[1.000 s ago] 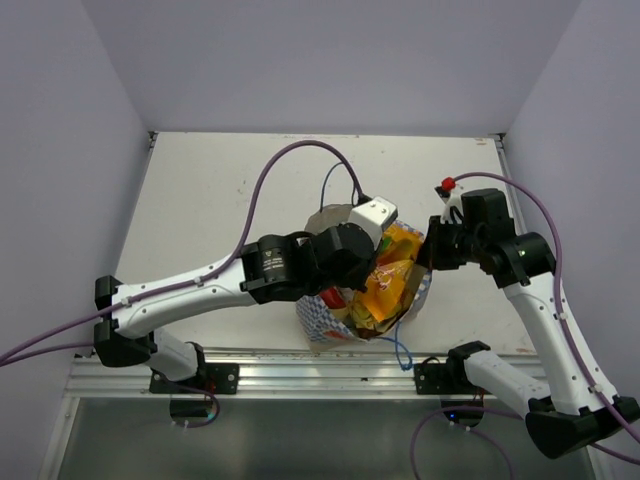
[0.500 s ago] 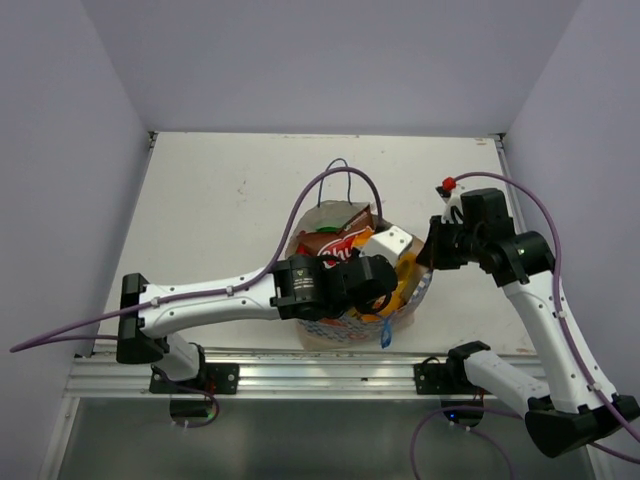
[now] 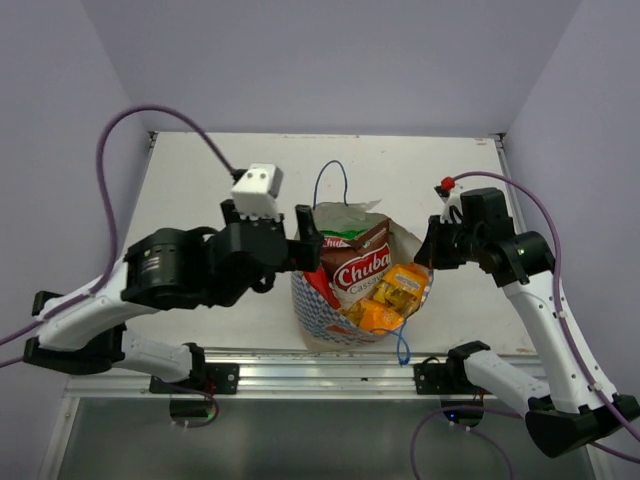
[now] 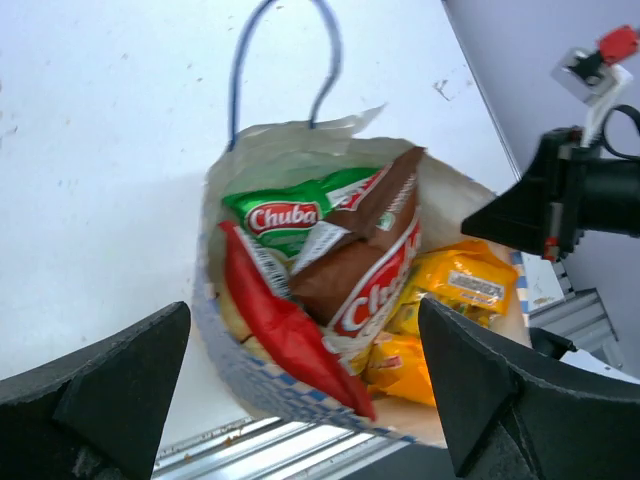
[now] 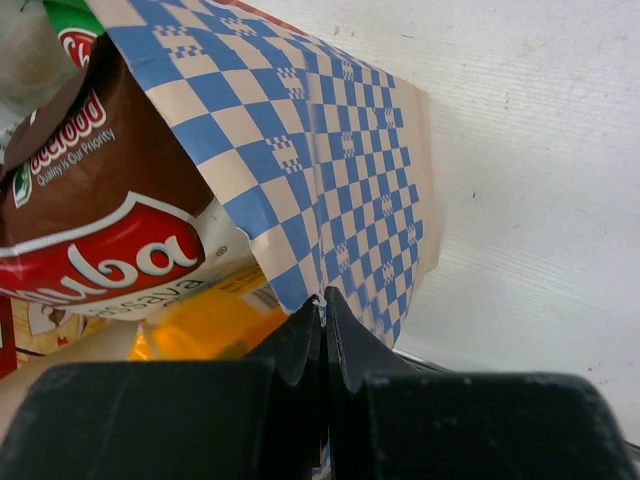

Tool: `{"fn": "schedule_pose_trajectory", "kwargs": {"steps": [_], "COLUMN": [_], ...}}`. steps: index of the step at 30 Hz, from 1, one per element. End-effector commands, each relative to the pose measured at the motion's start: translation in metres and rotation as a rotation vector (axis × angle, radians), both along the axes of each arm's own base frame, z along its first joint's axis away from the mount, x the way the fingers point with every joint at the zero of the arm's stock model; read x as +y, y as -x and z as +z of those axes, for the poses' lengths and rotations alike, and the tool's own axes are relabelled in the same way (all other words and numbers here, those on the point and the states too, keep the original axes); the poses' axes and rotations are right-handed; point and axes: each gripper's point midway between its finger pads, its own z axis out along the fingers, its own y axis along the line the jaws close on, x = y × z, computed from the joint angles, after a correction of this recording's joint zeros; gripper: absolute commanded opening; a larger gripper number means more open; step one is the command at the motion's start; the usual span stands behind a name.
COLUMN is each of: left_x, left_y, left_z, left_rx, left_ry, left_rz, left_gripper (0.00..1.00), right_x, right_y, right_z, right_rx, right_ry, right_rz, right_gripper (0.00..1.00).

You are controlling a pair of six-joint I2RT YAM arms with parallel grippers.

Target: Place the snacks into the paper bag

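The paper bag (image 3: pixel 322 318) stands open near the table's front edge, with its blue handles at the far and near sides. Inside it are the brown-white packet (image 3: pixel 360 268), the green-white one (image 3: pixel 345 222), the red one (image 3: pixel 318 290) and the orange-yellow one (image 3: pixel 395 295). My left gripper (image 3: pixel 303 240) is open and empty, just left of the bag's rim. In the left wrist view its gripper (image 4: pixel 305 420) looks down on the bag (image 4: pixel 213 320) and the packets. My right gripper (image 3: pixel 425 255) is shut on the bag's right rim (image 5: pixel 330 150), as its wrist view shows (image 5: pixel 323 310).
A metal rail (image 3: pixel 300 365) runs along the table's near edge just in front of the bag. Purple walls enclose the white table (image 3: pixel 220 180) on three sides. The left arm's cable (image 3: pixel 130 120) loops high on the left.
My left gripper has drawn back from over the bag's mouth to the left and stands open. The packets that it covered now show lying in the bag. The right arm has not moved.
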Motion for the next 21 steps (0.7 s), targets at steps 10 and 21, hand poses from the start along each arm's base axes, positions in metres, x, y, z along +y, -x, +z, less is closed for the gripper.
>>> {"fn": "schedule_pose_trajectory", "kwargs": {"steps": [10,21], "left_x": [0.034,0.042], "left_y": [0.033,0.028], "left_z": [-0.117,-0.139], "left_rx": [0.298,0.289], "left_ry": [0.046,-0.007], "left_rz": [0.127,0.192], "left_gripper": [1.0,1.0], "right_x": [0.012,0.018], "right_y": [-0.011,-0.01], "right_z": [0.026,0.026], "right_rx": [-0.098,-0.09], "right_ry": [-0.065,-0.089], "right_rz": [0.034,0.056], "right_gripper": [0.0,0.0]}}
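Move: The left hand, empty and wide open, is above the paper bag's left side: the middle of the left rim is about 18 cm below it, some 4 cm to its left and 2 cm ahead. Just inside the rim, the red snack pack lies about 1 cm ahead and straight below by 18 cm; the brown Chuba pack is 3 cm ahead, 8 cm right and 17 cm below. From the right hand, the left rim is level ahead, about 25 cm left and 4 cm lower. The left hand shifts about 4 cm left, then sinks some 14 cm towards the paper bag's left rim while drawing back about 3 cm, its fingers still wide open and the wrist tipping down by nearly 20 degrees with a slight counter-clockwise turn; it then stays low beside the near part of that rim. The right hand holds still and keeps its pinch on the bag's right rim, while contact of the left fingers with the bag can't be made out. ##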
